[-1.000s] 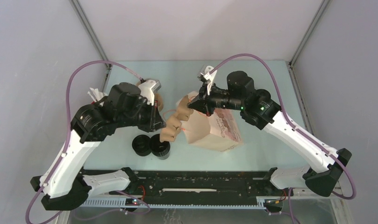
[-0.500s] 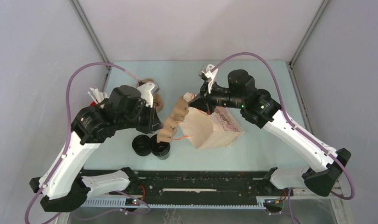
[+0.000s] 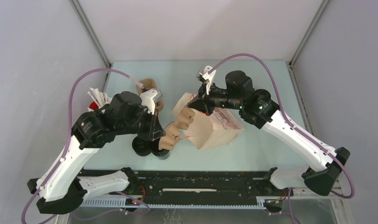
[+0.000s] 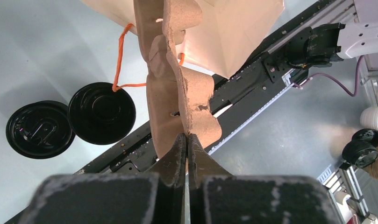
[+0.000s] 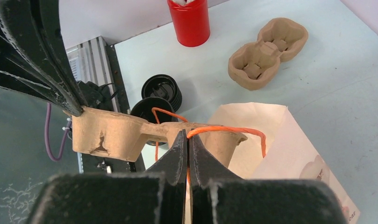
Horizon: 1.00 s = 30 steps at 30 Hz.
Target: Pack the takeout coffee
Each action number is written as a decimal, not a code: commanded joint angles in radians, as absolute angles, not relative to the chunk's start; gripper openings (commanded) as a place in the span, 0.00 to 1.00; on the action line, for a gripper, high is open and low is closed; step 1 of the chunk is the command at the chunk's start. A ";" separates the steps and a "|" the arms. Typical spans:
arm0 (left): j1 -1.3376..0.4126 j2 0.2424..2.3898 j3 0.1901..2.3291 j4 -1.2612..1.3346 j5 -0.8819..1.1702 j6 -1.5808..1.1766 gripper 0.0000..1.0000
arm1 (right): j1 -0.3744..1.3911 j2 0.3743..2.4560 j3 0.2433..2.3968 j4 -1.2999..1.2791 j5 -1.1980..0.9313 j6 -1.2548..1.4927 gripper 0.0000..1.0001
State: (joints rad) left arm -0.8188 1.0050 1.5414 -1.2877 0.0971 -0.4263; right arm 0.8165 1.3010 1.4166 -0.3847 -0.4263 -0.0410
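Two stacks of black cup lids (image 3: pixel 142 147) (image 4: pixel 37 129) (image 4: pixel 101 113) stand side by side on the table near the front rail, partly under my left arm. My left gripper (image 4: pixel 187 137) (image 3: pixel 162 141) is shut on the rim of a brown pulp cup carrier (image 4: pixel 177 84) (image 3: pixel 176 127), held edge-up above the lids. The carrier's far end sits at the mouth of a paper bag (image 3: pixel 217 128) (image 5: pixel 275 140). My right gripper (image 5: pixel 187 135) (image 3: pixel 195 105) is shut on the bag's orange string handle (image 5: pixel 224 129) at the mouth's edge.
A second brown carrier (image 5: pixel 266 51) (image 3: pixel 148 86) lies on the table at the back left. A red cup with white sticks (image 5: pixel 190 21) (image 3: pixel 96 99) stands at the left edge. The black front rail (image 3: pixel 196 179) runs along the near side.
My left gripper has moved toward the front rail with the carrier, so the carrier now hangs over the black lids. The bag has turned slightly in my right gripper.
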 commanded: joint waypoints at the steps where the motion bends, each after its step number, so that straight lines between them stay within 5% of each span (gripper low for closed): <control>1: -0.826 1.032 1.519 -1.216 0.119 -0.458 0.00 | 0.843 1.298 1.453 -0.364 -0.414 -0.063 0.00; 30: -0.740 1.190 1.659 -1.211 0.029 -0.555 0.00 | 0.956 1.316 1.437 -0.358 -0.380 -0.086 0.00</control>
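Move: The left hand holds the cup holder by one end; the bag's open mouth lies about 7 cm ahead of this hand, 11 cm to its right and 8 cm below, with the black cup some 4 cm ahead, straight below at about 20 cm, and the lid stack 9 cm left of that cup. For the right hand, shut on the bag's orange handle, the cup holder's middle lies about 8 cm back, 5 cm left and 4 cm lower. Keeping its pinch on the cup holder, the left hand carries it about 6 cm forward and 2.5 cm right towards the bag's mouth, dipping some 4 cm on the way and then rising again by nearly 3 cm, while the wrist turns some 10 degrees counter-clockwise. The right hand keeps hold of the orange handle and draws the mouth to meet the holder, about 3.5 cm back and 2.5 cm left, with its fingers staying shut and nearly level. ##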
